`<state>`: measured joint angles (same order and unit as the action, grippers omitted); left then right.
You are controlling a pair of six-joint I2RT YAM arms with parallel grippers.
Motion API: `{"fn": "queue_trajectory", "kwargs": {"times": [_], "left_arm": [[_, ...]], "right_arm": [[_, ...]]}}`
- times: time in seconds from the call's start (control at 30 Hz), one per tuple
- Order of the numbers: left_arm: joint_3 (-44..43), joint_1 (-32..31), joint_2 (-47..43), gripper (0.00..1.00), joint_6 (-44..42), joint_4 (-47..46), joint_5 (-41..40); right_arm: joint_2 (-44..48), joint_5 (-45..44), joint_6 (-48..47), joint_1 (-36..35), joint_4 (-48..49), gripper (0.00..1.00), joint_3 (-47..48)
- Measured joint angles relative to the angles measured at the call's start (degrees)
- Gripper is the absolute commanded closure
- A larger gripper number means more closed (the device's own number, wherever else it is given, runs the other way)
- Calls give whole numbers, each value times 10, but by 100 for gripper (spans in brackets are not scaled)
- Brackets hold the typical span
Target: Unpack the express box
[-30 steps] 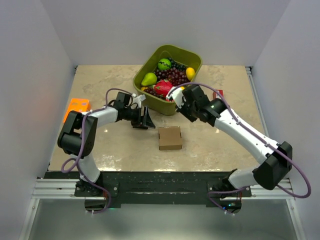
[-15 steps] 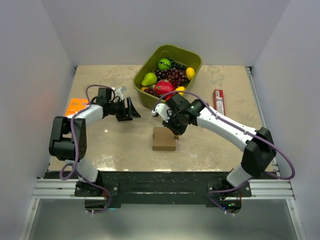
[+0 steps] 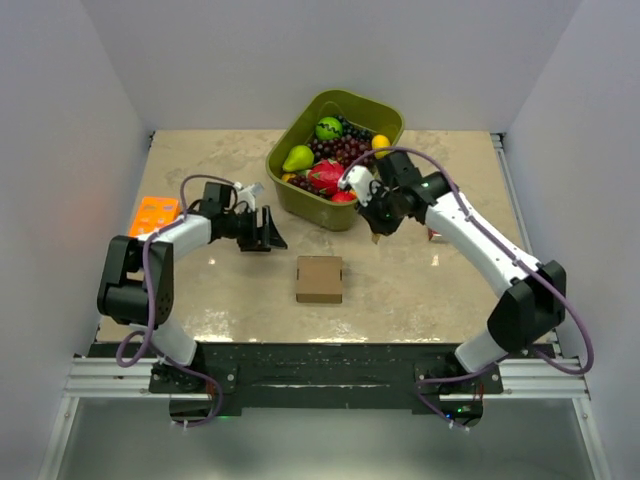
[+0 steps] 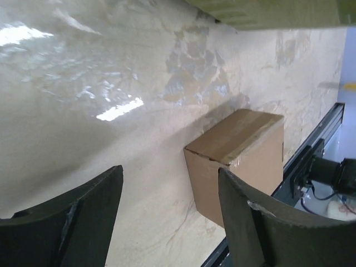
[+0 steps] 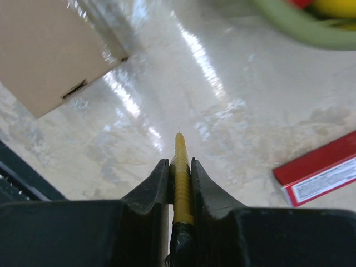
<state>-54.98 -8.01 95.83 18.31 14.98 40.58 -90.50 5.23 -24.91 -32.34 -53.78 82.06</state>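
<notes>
The express box (image 3: 320, 279), small, brown and closed, lies on the table between the arms. In the left wrist view the express box (image 4: 239, 161) shows a taped top seam. My left gripper (image 3: 268, 231) hovers to the box's upper left, apart from it. Its jaws (image 4: 171, 178) stand open and empty. My right gripper (image 3: 380, 226) is to the box's upper right, near the tub. It is shut on a yellow ribbed tool (image 5: 181, 167) with a fine pointed tip aimed at bare table. A corner of the box (image 5: 50, 50) lies left of that tip.
A green tub (image 3: 385, 115) of fruit stands at the back centre, just behind my right gripper. An orange tray (image 3: 153, 213) lies at the left edge. A slim red packet (image 5: 322, 169) lies to the right, mostly under my right arm in the top view.
My right gripper dipped to the box's top right corner, then pulled back toward the tub. The box slid a little left. My left gripper drew back to the left.
</notes>
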Motion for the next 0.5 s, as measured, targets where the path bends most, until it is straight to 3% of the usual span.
{"fn": "queue_trajectory", "kwargs": {"times": [0.23, 0.5], "left_arm": [[55, -50, 1, 25, 1, -16, 54], [48, -109, 37, 27, -1, -31, 94]], "right_arm": [[49, 53, -12, 31, 129, 100, 37], [37, 75, 47, 30, 174, 100, 52]]}}
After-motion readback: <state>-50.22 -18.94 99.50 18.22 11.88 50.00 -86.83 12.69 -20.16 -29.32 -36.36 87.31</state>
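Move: The express box lies about 12 cm to the right of the open left hand, some 11 cm nearer the base and about 4 cm lower. The fruit basket's middle is roughly 19 cm ahead of that hand and 17 cm to its right. From the right hand, which holds the knife, the express box is about 13 cm back, 14 cm left and 13 cm below; the basket 17 cm ahead and 11 cm left, the red box some 6 cm ahead and 17 cm right. The express box is approached at its far left corner by the left hand, which goes about 7 cm back and 7 cm right, sinking slightly and turning some 15 degrees clockwise, fingers kept open; contact can't be made out. The right hand, still gripping the knife, rises and draws forward and left, away from the express box towards the basket's near right rim, its fingertips swinging forward and left. ##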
